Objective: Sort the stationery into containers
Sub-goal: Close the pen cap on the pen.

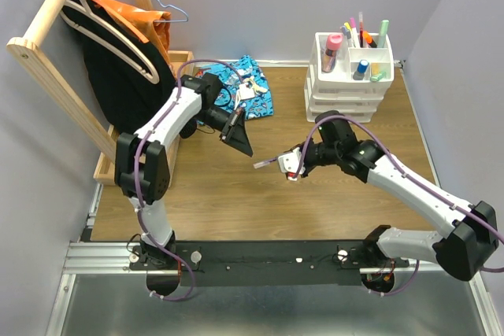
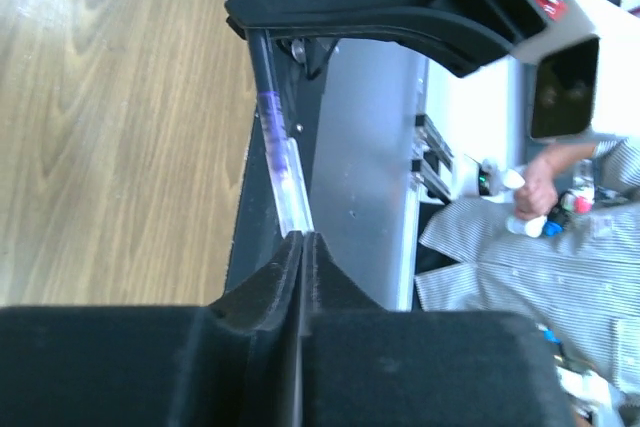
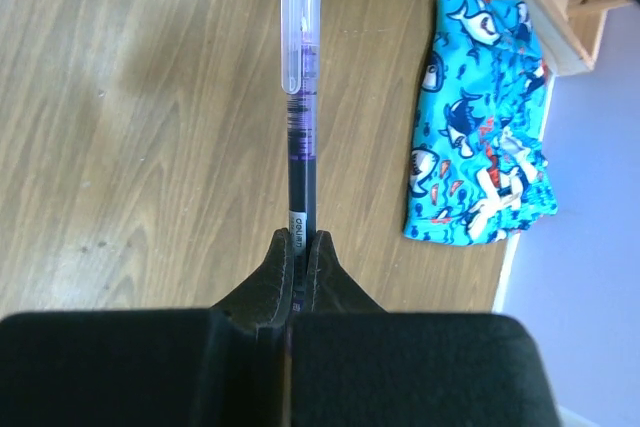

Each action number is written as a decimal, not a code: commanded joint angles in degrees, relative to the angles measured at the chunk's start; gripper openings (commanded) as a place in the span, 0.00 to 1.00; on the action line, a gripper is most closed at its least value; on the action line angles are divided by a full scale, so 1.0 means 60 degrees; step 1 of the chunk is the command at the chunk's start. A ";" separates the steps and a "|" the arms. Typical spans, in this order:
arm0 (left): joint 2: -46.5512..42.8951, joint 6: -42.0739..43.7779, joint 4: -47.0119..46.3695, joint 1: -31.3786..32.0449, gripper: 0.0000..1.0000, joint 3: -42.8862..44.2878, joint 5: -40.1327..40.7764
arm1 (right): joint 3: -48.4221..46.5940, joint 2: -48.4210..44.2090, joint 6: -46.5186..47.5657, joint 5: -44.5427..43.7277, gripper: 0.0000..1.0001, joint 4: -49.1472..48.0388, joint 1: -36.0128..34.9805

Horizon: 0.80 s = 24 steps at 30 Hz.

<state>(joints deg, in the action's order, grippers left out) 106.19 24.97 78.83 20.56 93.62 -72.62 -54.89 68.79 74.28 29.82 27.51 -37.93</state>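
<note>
A slim purple pen (image 1: 272,163) with a clear cap hangs level above the wooden table, between both grippers. My right gripper (image 1: 293,167) is shut on its dark barrel end (image 3: 300,197), jaws pinching it (image 3: 302,237). My left gripper (image 1: 246,149) is near the clear cap end (image 2: 285,172); its jaws (image 2: 302,237) stand almost together, with a gap between the cap and their tips. The white organiser (image 1: 319,64) stands at the back right, and several pens and markers (image 1: 354,37) stick up from its top compartments.
A blue patterned cloth (image 1: 248,88) lies at the back middle, also seen in the right wrist view (image 3: 480,127). A wooden rack (image 1: 55,76) with hangers and dark and orange clothes leans at the left. A wooden tray (image 1: 177,60) sits below it.
</note>
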 commanded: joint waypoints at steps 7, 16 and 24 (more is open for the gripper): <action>-0.1364 0.0467 0.1467 -0.0408 0.45 0.0505 0.0762 | 0.0140 -0.0347 -0.0835 0.0420 0.01 -0.1566 0.0038; -0.5004 -0.3367 -0.5627 -0.0731 0.63 -0.1518 0.3706 | 0.0492 -0.0494 -0.6458 0.0215 0.00 -0.4392 0.0418; -0.5717 -0.5272 -1.2432 -0.0555 0.73 -0.2509 0.5614 | 0.0257 -0.0480 -1.1203 0.0508 0.00 -0.6702 0.1180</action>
<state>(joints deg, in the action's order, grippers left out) 68.25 1.67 29.06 16.75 77.19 -46.72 -52.84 66.94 27.53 30.96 -0.80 -32.97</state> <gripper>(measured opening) 0.710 0.022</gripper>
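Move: The capped pen is in the right fingers, its cap end pointing left; its middle lies some 6 cm to the right of the left hand, about 2 cm back and 4 cm lower. From the right hand, the white organizer with the other pens stands roughly 28 cm ahead, 22 cm to the right and 8 cm lower at its middle. The blue shark cloth lies about 27 cm ahead and 19 cm left, some 17 cm down. The capped pen stays pinched in the right fingers and rises about 8 cm and some 4 cm forward, the right wrist turning roughly 40 degrees so that its fingers level out. The left hand, already off the cap, draws away from it, up about 12 cm and a little forward and left, opening wide and turning some 60 degrees as it speeds up. ##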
